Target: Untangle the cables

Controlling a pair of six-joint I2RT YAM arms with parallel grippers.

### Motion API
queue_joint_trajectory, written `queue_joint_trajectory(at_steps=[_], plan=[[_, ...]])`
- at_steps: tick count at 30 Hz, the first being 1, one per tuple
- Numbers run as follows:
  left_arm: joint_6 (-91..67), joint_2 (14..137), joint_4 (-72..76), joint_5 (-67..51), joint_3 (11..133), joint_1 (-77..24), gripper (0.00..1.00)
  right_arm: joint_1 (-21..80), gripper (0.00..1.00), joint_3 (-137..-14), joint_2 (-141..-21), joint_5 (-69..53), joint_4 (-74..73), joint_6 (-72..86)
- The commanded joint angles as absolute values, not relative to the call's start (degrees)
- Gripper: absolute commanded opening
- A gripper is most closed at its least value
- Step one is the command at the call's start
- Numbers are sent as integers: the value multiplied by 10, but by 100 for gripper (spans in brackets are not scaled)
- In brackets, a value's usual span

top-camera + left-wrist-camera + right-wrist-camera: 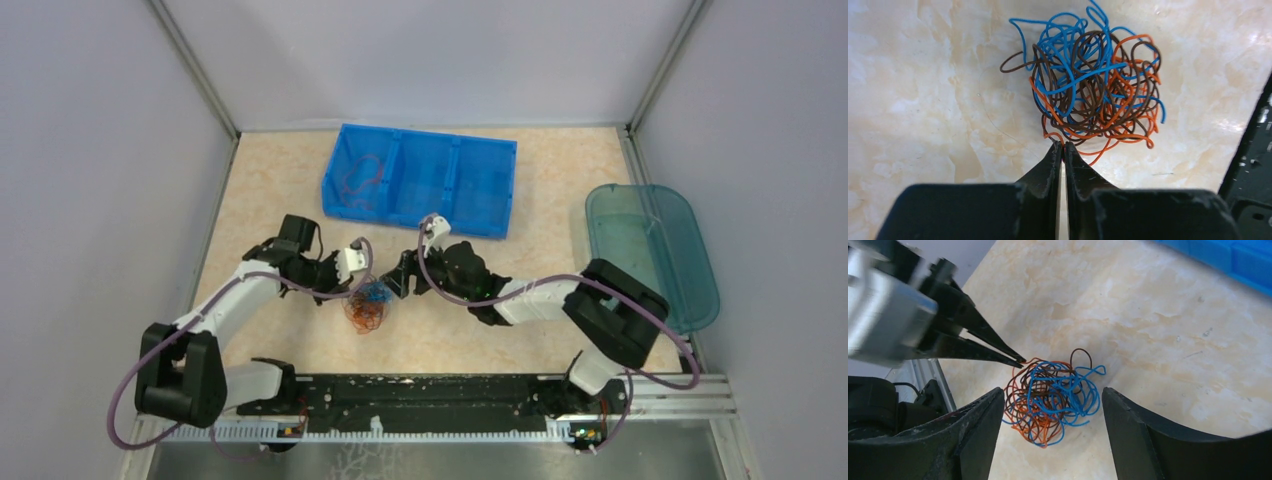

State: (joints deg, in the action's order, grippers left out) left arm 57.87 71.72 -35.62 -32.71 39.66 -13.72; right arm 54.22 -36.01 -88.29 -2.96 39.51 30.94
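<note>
The cables (367, 305) lie as one fist-sized clump of thin curly blue, orange and dark brown wires (1093, 85) on the beige table. My left gripper (1063, 145) is at the clump's near edge, its jaws pressed together on an orange and a brown strand. The right wrist view shows those pointed tips (1020, 360) touching the top left of the clump (1050, 405). My right gripper (1052, 390) hovers over the clump, open, with one finger (983, 420) on each side and nothing between them. Seen from above, the two grippers (362, 283) (400, 278) meet over the clump.
A blue bin (480, 150) with three compartments stands behind the arms, with a red wire (360, 178) in its left compartment. A teal tray (650, 250) sits at the right edge. The black mounting rail (420, 390) runs along the near edge.
</note>
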Motion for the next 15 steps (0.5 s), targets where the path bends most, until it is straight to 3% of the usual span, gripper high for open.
queue_joint_trajectory(at_steps=[1,4,13,15], plan=[[567,671,-418,-379,449,-135,10,543,73,-399,-950,-90,530,317],[559,652,-462,-408,480,-135,10,548,73,-400,-1001,-116,625,313],[537,619,-500,-424,516,-135,7,571,76,-429,-1069,-133,629,287],[537,616,-502,-413,510,-135,15,575,77,-441,-1075,-122,600,275]])
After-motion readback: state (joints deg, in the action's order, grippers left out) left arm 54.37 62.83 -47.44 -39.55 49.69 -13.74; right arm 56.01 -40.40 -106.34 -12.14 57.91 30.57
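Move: The cable tangle's middle lies about 5 cm left of the right hand, 2 cm back and some 9 cm below. Its neighbours, from that hand: the blue bin's middle, about 22 cm ahead, 5 cm right and 7 below; the closed left gripper tips, level ahead, 8 cm left and 8 below. From the left hand, at the tangle's edge by an orange strand, the tangle's middle is 4 cm right, 2 back and 3 below. Lifting clear of the tangle's edge, the left hand climbs about 8 cm and drifts slightly right, fingers still shut and tilting a little less steeply down. Meanwhile the wide-open right hand sweeps some 5 cm left over the tangle, sinking about 3 cm and easing slightly back, with a turn of about 10 degrees counter-clockwise. ##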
